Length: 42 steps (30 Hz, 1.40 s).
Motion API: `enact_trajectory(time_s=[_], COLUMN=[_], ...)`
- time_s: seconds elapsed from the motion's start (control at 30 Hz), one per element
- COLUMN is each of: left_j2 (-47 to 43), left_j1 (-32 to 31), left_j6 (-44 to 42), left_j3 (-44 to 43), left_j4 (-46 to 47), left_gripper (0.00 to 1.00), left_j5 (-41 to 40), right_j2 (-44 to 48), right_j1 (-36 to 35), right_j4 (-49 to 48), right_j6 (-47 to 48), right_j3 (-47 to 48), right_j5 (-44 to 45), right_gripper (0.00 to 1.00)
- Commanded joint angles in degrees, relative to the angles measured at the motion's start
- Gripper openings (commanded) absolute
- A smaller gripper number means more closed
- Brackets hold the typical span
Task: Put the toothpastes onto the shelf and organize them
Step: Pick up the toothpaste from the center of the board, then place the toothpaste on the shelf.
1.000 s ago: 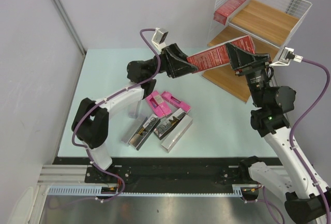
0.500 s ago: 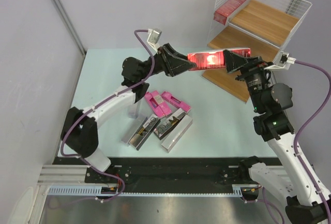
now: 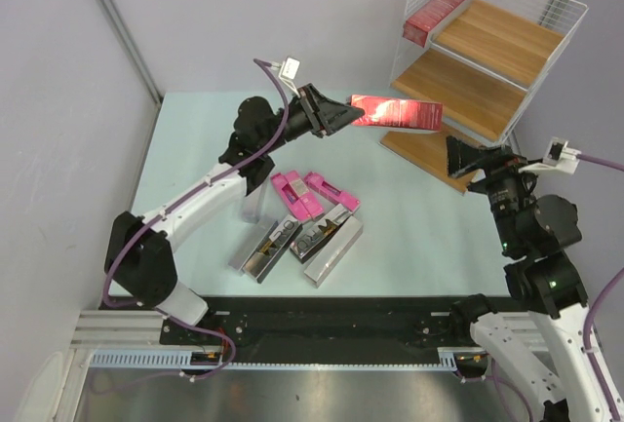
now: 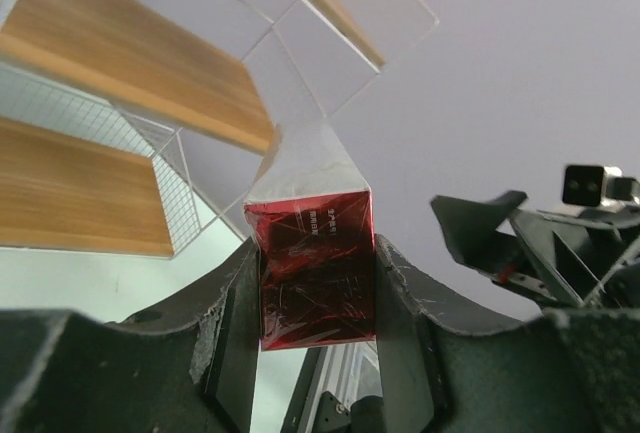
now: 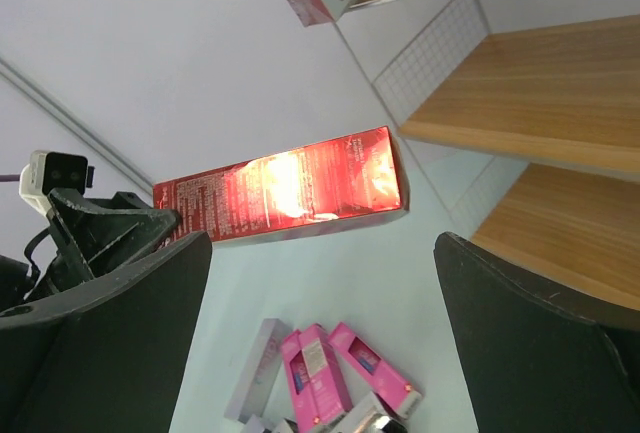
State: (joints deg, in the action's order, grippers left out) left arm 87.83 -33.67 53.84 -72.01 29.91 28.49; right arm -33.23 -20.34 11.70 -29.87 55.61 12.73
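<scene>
My left gripper (image 3: 343,116) is shut on one end of a dark red toothpaste carton (image 3: 398,112), holding it level in the air just left of the shelf (image 3: 507,100). In the left wrist view the carton's end (image 4: 317,273) sits clamped between both fingers. My right gripper (image 3: 456,157) is open and empty, below and right of the carton's free end; its view has the carton (image 5: 290,188) above the spread fingers (image 5: 140,293). Another dark red carton (image 3: 439,11) lies on the top board. Pink cartons (image 3: 297,196) and silver-grey cartons (image 3: 327,239) lie on the table.
The shelf's white wire frame (image 3: 575,13) rises at the far right, with the lowest wooden board (image 3: 429,154) reaching onto the table beside my right gripper. A grey wall panel with a rail (image 3: 117,22) stands at the far left.
My right gripper has opened, let go of the dark red carton and drawn back to the right. The left gripper keeps the carton, now level and a little lower.
</scene>
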Motion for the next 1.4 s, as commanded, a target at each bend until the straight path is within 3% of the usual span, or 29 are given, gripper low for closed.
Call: enact_trajectory(time_s=[0.0,0.43,0.7,0.93,1.37], left_j2=[0.58,4.45,8.31,15.70,28.00], left_j1=[0.10,-1.22,-4.55,-9.21,-17.83], left_j6=[0.56,8.46,10.14,10.49,7.34], left_j3=[-2.70,-7.09,-13.15,-22.73,-39.95], left_j4=[1.99,15.16,19.74,19.49,10.17], left_gripper=[0.00,0.00,0.00,0.00,0.00], left_j5=[-2.74,1.39,-2.99,-12.74,-40.78], right_j2=[2.29,9.50,10.73,12.31,18.46], right_j1=[0.12,0.12,0.12,0.12,0.04], right_j4=[7.27,14.74,16.60,17.21,21.69], right_j6=[2.88,2.71,1.75,0.69,-0.72], right_j3=[-1.38,-6.40,-8.77,-12.02,-13.60], right_j5=[3.09,5.63,4.23,3.09,3.18], right_gripper=[1.00,1.00,1.00,1.00,1.00])
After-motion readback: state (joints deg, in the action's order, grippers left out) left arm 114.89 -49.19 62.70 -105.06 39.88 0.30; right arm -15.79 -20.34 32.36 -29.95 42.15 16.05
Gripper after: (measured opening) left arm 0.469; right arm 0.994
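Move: The left gripper still holds the red toothpaste box by one end. The free spot it goes to, on the top shelf, is about 12 cm ahead, 22 cm right and 6 cm above. The first red box, already up there, is roughly 15 cm ahead, 15 cm right and 7 cm higher; the middle shelf board is some 12 cm ahead, 23 cm right and 10 cm below. From the right hand, that free spot is about 20 cm ahead, 3 cm right and 4 cm up. Keep the left gripper's hold on the red box and, after a dip of about 2 cm, lift it and swing it right, finally also forward, towards the top shelf, ending some 13 cm right and 8 cm up, with the fingers tipped up over 20 degrees. Meanwhile sink the open, empty right gripper about 13 cm, easing it back from the shelf and tilting it down. ##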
